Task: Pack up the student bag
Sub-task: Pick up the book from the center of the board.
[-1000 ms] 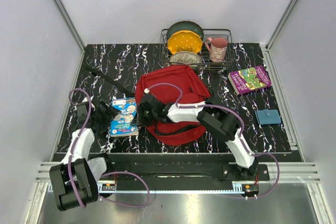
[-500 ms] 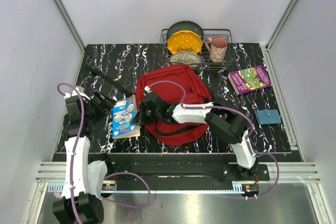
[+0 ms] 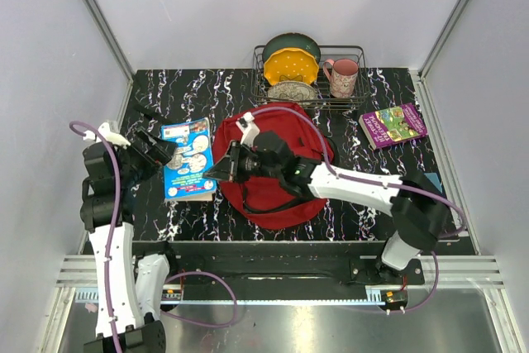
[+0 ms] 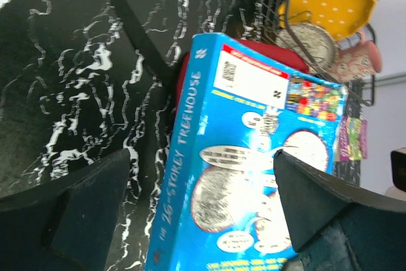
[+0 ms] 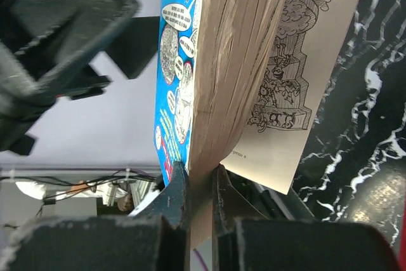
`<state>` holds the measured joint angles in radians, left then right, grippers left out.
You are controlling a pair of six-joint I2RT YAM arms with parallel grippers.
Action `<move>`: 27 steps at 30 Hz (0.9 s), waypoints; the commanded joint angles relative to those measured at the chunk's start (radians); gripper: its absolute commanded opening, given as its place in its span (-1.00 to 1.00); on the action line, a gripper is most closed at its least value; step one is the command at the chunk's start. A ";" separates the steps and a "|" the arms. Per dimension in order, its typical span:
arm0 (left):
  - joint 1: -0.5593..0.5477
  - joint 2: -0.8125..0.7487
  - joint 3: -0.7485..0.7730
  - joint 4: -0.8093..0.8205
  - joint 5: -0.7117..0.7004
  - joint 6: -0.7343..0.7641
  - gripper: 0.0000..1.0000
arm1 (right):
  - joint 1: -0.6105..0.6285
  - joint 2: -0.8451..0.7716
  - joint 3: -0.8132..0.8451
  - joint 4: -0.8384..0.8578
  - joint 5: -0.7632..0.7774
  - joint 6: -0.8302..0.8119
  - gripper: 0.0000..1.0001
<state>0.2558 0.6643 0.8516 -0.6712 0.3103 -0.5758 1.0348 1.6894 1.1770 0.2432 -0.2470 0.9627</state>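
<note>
The student bag (image 3: 277, 142) is a red backpack lying flat mid-table; a corner of it (image 4: 190, 68) shows behind the book. A blue paperback (image 3: 188, 159) is tilted up off the table just left of the bag. My right gripper (image 3: 220, 169) is shut on the book's right edge, with the jaws clamped on the page block (image 5: 209, 93) and one page (image 5: 304, 74) splayed loose. My left gripper (image 3: 162, 151) is open at the book's left side. Its wide-apart fingers (image 4: 89, 207) frame the blue cover (image 4: 254, 157) without gripping it.
A wire dish rack (image 3: 357, 51) with plates and a pink mug (image 3: 343, 76) stands at the back. A purple and green book (image 3: 393, 124) lies at the back right. A black strap (image 3: 157, 117) of the bag trails across the table to the left.
The right gripper has shut on the book's edge and carried it up and away from the near edge. The left arm has drawn back to the left and risen, its jaws open.
</note>
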 commanded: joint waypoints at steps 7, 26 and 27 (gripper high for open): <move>0.000 0.008 -0.035 0.385 0.502 -0.107 0.98 | -0.001 -0.209 -0.111 0.231 -0.031 -0.041 -1.00; -0.049 0.126 -0.132 0.668 0.814 -0.202 0.89 | -0.061 -0.341 -0.224 0.291 -0.190 -0.154 -1.00; -0.053 0.133 -0.129 0.668 0.828 -0.190 0.86 | -0.068 -0.339 -0.215 0.286 -0.196 -0.157 -1.00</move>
<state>0.2169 0.7826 0.7204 -0.0738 1.0546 -0.7837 0.9848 1.4036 0.9432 0.3996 -0.3870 0.8486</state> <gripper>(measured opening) 0.951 0.098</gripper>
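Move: The right fingers already hold the blue book in the air by the lower part of its page edge; its middle is roughly 5 cm to the left of that hand, 4 cm ahead and near its height. From the open left hand it is about 7 cm to the right, level fore and aft and in height. The red bag's middle is about 16 cm right of the right hand, 8 cm ahead and 17 cm lower. The black strap lies some 18 cm straight ahead of the left hand, 21 cm lower. Keeping its pinch on the page edge, the right hand carries the blue book about 6 cm right and 5 cm up, drawing slightly back and tilting only a little. The left hand follows faster, about 10 cm right over the spine side and 5–6 cm up, swinging some 40 degrees clockwise as it rolls; its jaws stay wide open and come around the book's upper spine side without closing. ##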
